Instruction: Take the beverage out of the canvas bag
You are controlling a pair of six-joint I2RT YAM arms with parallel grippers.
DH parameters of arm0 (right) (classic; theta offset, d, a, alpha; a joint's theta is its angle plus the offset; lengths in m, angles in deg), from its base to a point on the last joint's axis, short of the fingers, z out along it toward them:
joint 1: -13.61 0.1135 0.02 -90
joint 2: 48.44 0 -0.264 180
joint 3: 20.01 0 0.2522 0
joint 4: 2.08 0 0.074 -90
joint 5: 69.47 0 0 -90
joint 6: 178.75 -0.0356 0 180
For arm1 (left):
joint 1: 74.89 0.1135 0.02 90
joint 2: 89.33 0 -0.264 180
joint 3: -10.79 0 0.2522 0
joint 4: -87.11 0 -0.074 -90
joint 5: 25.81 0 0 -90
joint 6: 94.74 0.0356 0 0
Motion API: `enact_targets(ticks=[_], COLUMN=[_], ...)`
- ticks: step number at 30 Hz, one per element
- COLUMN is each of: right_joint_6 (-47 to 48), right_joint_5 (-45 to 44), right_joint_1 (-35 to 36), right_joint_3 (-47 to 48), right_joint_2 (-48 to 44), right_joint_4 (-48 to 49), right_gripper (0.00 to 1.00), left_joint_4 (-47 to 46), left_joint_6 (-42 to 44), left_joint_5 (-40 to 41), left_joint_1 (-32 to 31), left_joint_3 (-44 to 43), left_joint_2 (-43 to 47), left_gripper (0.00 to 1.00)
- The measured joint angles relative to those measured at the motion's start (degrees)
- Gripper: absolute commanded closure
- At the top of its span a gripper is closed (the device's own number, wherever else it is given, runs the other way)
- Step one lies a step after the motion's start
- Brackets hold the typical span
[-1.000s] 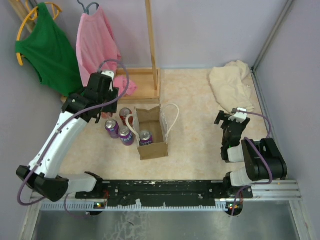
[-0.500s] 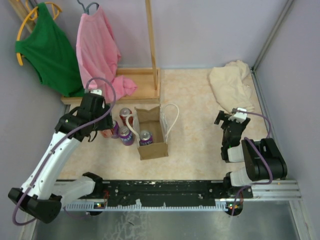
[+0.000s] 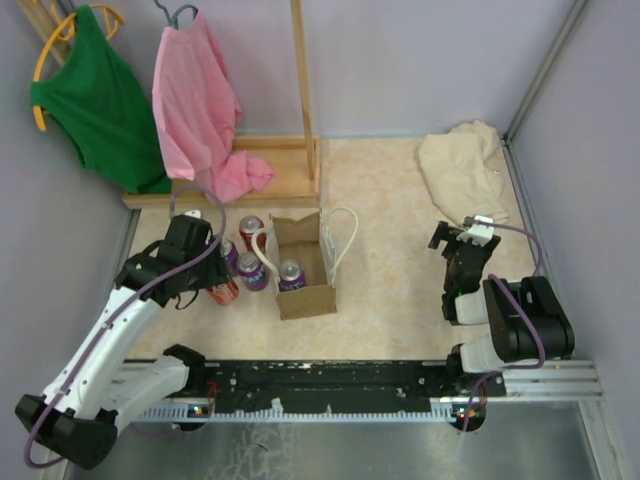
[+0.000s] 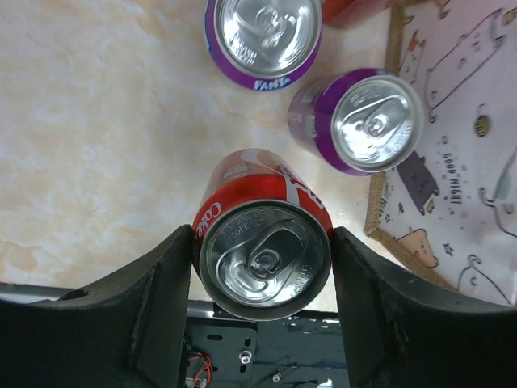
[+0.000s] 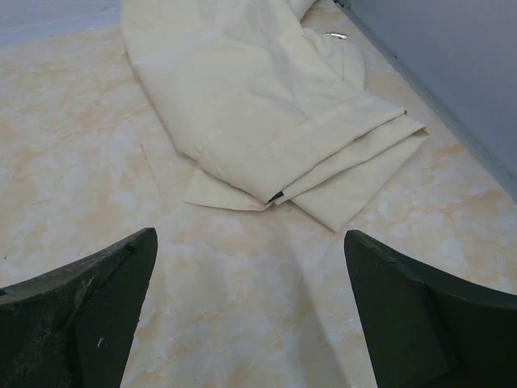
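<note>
The brown canvas bag (image 3: pixel 303 268) stands open mid-table with white loop handles; a purple can (image 3: pixel 290 274) sits inside it. Its printed side shows in the left wrist view (image 4: pixel 452 153). My left gripper (image 3: pixel 213 281) is shut on a red Coke can (image 4: pixel 262 242), held upright left of the bag; I cannot tell whether it touches the table. The red Coke can also shows in the top view (image 3: pixel 226 291). Two purple cans (image 4: pixel 262 36) (image 4: pixel 363 121) stand beyond it. My right gripper (image 3: pixel 456 240) is open and empty at the right, low over bare table (image 5: pixel 250 315).
Another red can (image 3: pixel 250 228) stands behind the bag's left handle. A folded cream cloth (image 3: pixel 462 172) lies at the back right, also in the right wrist view (image 5: pixel 266 105). A wooden rack (image 3: pixel 285 160) with a pink (image 3: pixel 195 100) and a green garment (image 3: pixel 95 100) stands at the back left.
My left arm has swung back from near the rack toward the near left, bringing the red Coke can down beside the purple cans. The right arm has not moved.
</note>
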Motion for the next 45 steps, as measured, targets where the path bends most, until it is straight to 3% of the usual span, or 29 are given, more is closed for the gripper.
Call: enact_targets(ticks=[22, 26, 29, 32, 35, 36, 45], right_joint_6=[0.00, 0.00, 0.00, 0.00, 0.00, 0.00, 0.00], right_joint_5=[0.00, 0.00, 0.00, 0.00, 0.00, 0.00, 0.00], right_joint_1=[0.00, 0.00, 0.00, 0.00, 0.00, 0.00, 0.00], right_joint_3=[0.00, 0.00, 0.00, 0.00, 0.00, 0.00, 0.00], right_joint_2=[0.00, 0.00, 0.00, 0.00, 0.00, 0.00, 0.00], right_joint_4=[0.00, 0.00, -0.02, -0.02, 0.00, -0.02, 0.00], right_gripper=[0.01, 0.01, 0.01, 0.01, 0.01, 0.01, 0.01], left_joint_4=[-6.80, -7.63, -8.37, -8.79, -8.72, -8.72, -7.87], left_joint_6=[-7.32, -8.87, -9.94, -10.58, -11.52, -11.63, -14.19], left_joint_5=[1.88, 3.30, 3.91, 4.37, 4.83, 4.87, 7.52], left_joint_1=[0.00, 0.00, 0.00, 0.00, 0.00, 0.00, 0.00], left_joint_3=[10.25, 11.67, 12.17, 12.44, 12.48, 12.48, 12.33], left_joint_2=[-3.96, -3.69, -3.43, -3.21, -3.19, -3.19, -0.74], left_gripper=[0.98, 0.77, 0.70, 0.37, 0.15, 0.03, 0.01])
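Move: The red can is in my left hand, and its standing spot on the table is almost straight below, some 15 cm down. Of the standing cans, whose middles are about 9 cm below my hand, the left purple can is about 10 cm ahead and 1 to the right, the right purple can 6 ahead and 8 right, and the far red can 15 ahead and 8 right. From my right hand that spot lies roughly 57 cm left, 14 back and 8 lower. With the red can still gripped, I lower my left hand about 7 cm almost straight down to the table, just on my side of the two purple cans, turning it slowly counter-clockwise, some 15 degrees in all. Once down I pause, open my fingers wide so both pads leave the can, and start easing up and to the left by about a centimetre. ##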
